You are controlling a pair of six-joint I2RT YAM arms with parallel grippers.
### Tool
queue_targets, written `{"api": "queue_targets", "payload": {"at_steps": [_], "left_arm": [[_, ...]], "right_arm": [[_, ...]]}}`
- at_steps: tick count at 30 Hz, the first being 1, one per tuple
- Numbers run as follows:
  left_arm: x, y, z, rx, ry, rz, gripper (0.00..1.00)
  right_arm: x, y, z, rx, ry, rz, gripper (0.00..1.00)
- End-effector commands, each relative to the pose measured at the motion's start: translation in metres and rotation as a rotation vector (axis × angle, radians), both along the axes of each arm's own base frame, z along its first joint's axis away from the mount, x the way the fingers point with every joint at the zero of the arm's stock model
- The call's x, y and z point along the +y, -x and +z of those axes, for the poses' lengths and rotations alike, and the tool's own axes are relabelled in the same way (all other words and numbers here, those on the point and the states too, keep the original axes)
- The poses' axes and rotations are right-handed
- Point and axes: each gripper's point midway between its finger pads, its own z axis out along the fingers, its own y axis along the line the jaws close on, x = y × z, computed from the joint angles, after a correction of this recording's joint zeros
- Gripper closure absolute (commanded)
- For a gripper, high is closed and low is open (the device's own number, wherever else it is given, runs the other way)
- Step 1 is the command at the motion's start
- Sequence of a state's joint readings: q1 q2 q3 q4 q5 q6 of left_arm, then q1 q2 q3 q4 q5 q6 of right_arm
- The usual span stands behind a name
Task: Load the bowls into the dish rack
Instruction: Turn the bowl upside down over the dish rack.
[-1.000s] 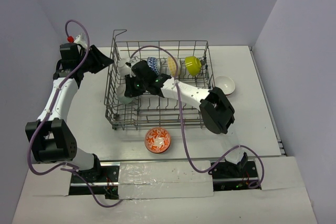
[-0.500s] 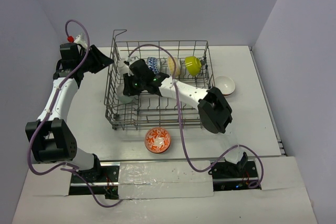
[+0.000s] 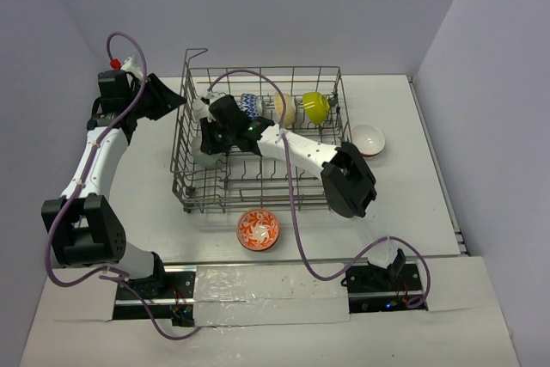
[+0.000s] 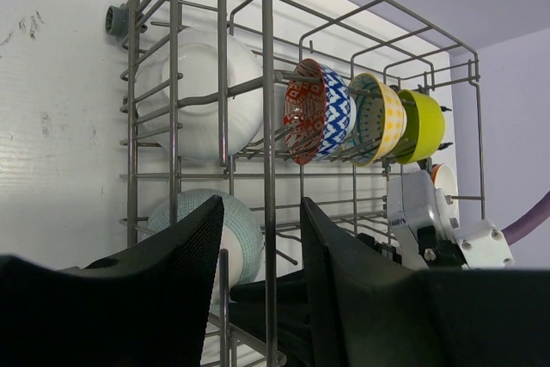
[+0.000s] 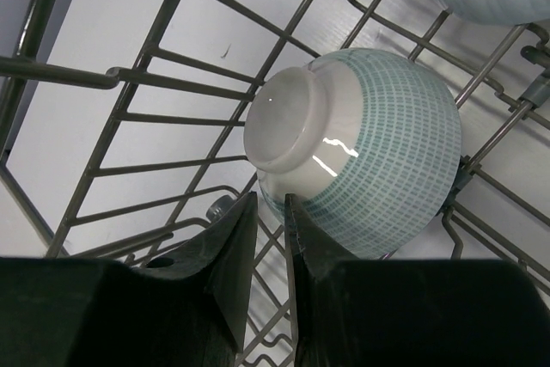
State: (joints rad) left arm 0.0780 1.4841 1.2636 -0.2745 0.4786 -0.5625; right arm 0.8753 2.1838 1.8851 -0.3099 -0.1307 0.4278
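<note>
The grey wire dish rack [image 3: 331, 83] sits mid-table. On edge in its far row stand a white bowl [image 4: 202, 83], a red and blue patterned bowl [image 4: 314, 113], a pale yellow bowl [image 3: 284, 109] and a lime bowl [image 3: 314, 107]. A grey-green checked bowl [image 5: 378, 161] lies tilted in the rack's left part, foot toward the right wrist camera. My right gripper [image 5: 271, 199] is inside the rack with its tips at that bowl's lower edge. Its jaws stand a narrow gap apart, nothing between them. My left gripper [image 4: 262, 204] is open astride an upright wire of the rack's left wall.
An orange patterned bowl [image 3: 259, 229] sits on the table before the rack's front edge. A white bowl [image 3: 369, 138] with a red rim sits right of the rack. The right arm's elbow [image 3: 348, 182] hangs over the rack's front right corner. Walls close in left and right.
My right gripper has shifted slightly toward the rack's far left, and its elbow followed. The left arm and the bowls have stayed put.
</note>
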Motion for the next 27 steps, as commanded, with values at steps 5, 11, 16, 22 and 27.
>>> {"api": "queue_targets", "payload": {"at_steps": [5,11,16,22,27], "left_arm": [[-0.004,-0.004,0.026,-0.074,-0.002,-0.027,0.54],[-0.004,-0.004,0.027,-0.076,-0.002,-0.028,0.54],[-0.005,-0.004,0.027,-0.074,-0.002,-0.028,0.51],[-0.003,-0.005,0.026,-0.073,-0.007,-0.021,0.33],[-0.002,-0.005,0.027,-0.072,-0.009,-0.019,0.02]], "right_arm": [[-0.002,-0.009,-0.012,-0.023,0.054,-0.034,0.73],[-0.003,-0.012,-0.013,-0.023,0.060,-0.039,0.73],[-0.003,-0.005,-0.012,-0.020,0.044,-0.008,0.73],[-0.002,0.010,0.009,-0.058,-0.035,0.069,0.74],[-0.001,0.025,0.038,-0.072,-0.106,0.134,0.75]]}}
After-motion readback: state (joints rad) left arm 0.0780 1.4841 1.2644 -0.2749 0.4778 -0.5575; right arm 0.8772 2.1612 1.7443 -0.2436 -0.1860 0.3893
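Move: The teal bowl leans on its side in the rack just off the right fingertips, its middle about 3 cm ahead, 4 cm to their left and 4 cm lower, foot facing back. The white bowl stands roughly 14 cm ahead and 4 cm left of that hand, the blue bowl some 14 cm ahead and 8 cm right, both about 4 cm lower. From the left hand the teal bowl lies about 7 cm back, 7 cm right and 14 cm down. Sink the right hand about 4 cm beside the foot end of the teal bowl, nearly closed fingers kept as they are, and over the last part of the descent draw back some 2 cm so the tips come clear of the bowl. Hold the left hand in place outside the rack and spread its fingers from half to almost wide open. ##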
